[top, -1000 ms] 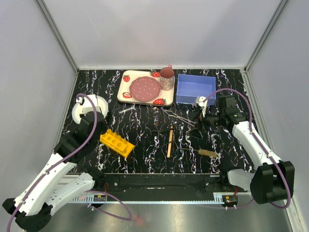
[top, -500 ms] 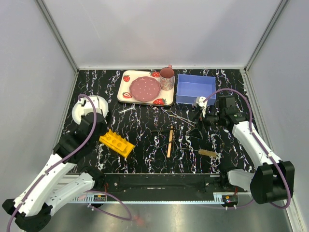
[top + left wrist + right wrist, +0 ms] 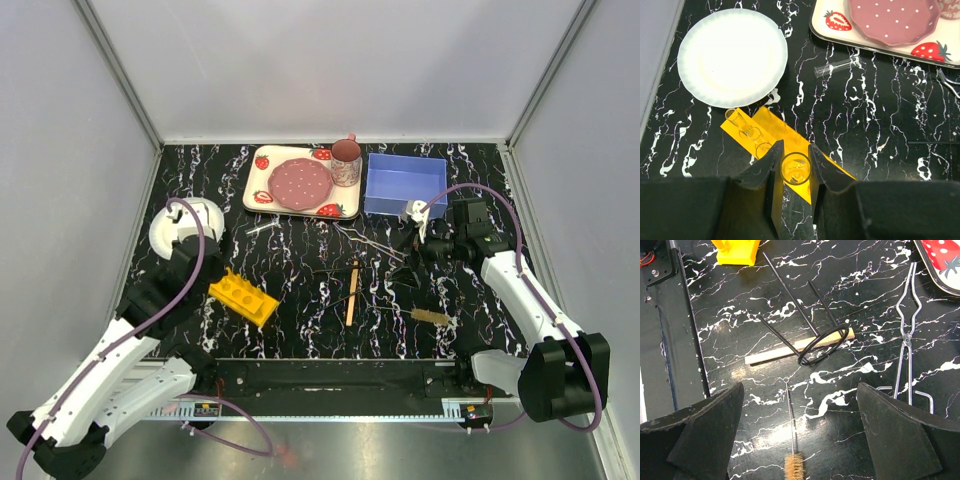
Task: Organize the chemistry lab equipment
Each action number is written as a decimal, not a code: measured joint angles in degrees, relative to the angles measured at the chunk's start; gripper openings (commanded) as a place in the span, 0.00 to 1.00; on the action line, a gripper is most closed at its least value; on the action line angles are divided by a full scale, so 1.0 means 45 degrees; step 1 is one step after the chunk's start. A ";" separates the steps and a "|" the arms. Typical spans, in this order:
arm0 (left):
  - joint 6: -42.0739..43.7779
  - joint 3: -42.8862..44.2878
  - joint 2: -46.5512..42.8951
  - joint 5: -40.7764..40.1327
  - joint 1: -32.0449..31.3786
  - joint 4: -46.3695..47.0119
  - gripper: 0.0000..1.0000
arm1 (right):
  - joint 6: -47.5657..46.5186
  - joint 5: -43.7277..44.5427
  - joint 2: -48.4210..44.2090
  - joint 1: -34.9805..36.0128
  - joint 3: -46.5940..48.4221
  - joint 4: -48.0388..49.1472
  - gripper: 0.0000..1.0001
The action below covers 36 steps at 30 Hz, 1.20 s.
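My left gripper (image 3: pixel 795 148) is shut on a clear glass tube (image 3: pixel 796 169), held upright over the near end of the yellow rack (image 3: pixel 771 124). Three more tubes (image 3: pixel 751 133) stand in the rack's holes. Another tube (image 3: pixel 837 67) lies loose near the strawberry tray. My right gripper (image 3: pixel 800 387) hangs open above the tube brush (image 3: pixel 794 467), with nothing between its fingers. Just beyond it lie the wooden stick (image 3: pixel 771 355), a black wire ring stand (image 3: pixel 822 345) and the wire tongs (image 3: pixel 904 342). In the top view, the rack (image 3: pixel 243 297) sits beside my left gripper (image 3: pixel 203 263).
A white plate (image 3: pixel 732 56) lies left of the rack. The strawberry-print tray (image 3: pixel 258 190) with pink plate and cup stands at the back, beside a blue bin (image 3: pixel 405 185). The table's black front rail (image 3: pixel 667 340) runs along the near edge.
The left arm has edged slightly toward the near side with the tube still held. The right arm has not moved.
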 measured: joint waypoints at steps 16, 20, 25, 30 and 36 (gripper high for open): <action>-0.0559 -0.2249 -0.0170 -0.0107 0.0010 0.1268 0.10 | -0.0136 -0.0068 0.0000 -0.0024 -0.0005 0.0000 1.00; -0.0714 -0.2511 -0.0170 -0.0185 0.0010 0.1579 0.11 | -0.0151 -0.0073 0.0000 -0.0039 -0.0005 0.0000 1.00; -0.0996 -0.2895 -0.0262 -0.0189 0.0010 0.1778 0.13 | -0.0209 -0.0083 0.0000 -0.0039 -0.0005 -0.0005 1.00; -0.1263 -0.3133 -0.0393 -0.0194 0.0010 0.1826 0.19 | -0.0228 -0.0087 0.0000 -0.0049 -0.0005 -0.0005 1.00; -0.1365 -0.3157 -0.0491 -0.0194 0.0019 0.1826 0.30 | -0.0233 -0.0092 0.0000 -0.0063 -0.0005 -0.0010 1.00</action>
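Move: My left hand holds a test tube upright over the yellow rack; the rack's free hole lies roughly 11 cm straight below the hand. The test tubes already racked start about 3 cm left of the hole and 2 cm farther out. From my hand the white plate is some 14 cm ahead and 10 cm left, the loose glass tube 13 cm ahead and 7 cm right, both lower still. From my right hand the hole is about 38 cm left and 4 cm back. With my left hand I lower the test tube almost straight down, about 7 cm, into the yellow rack beside the tubes already there, quickly at first and then easing to a stop. My wrist holds its tilt within about 5 degrees, and my fingers stay closed around the upper end of the tube. ##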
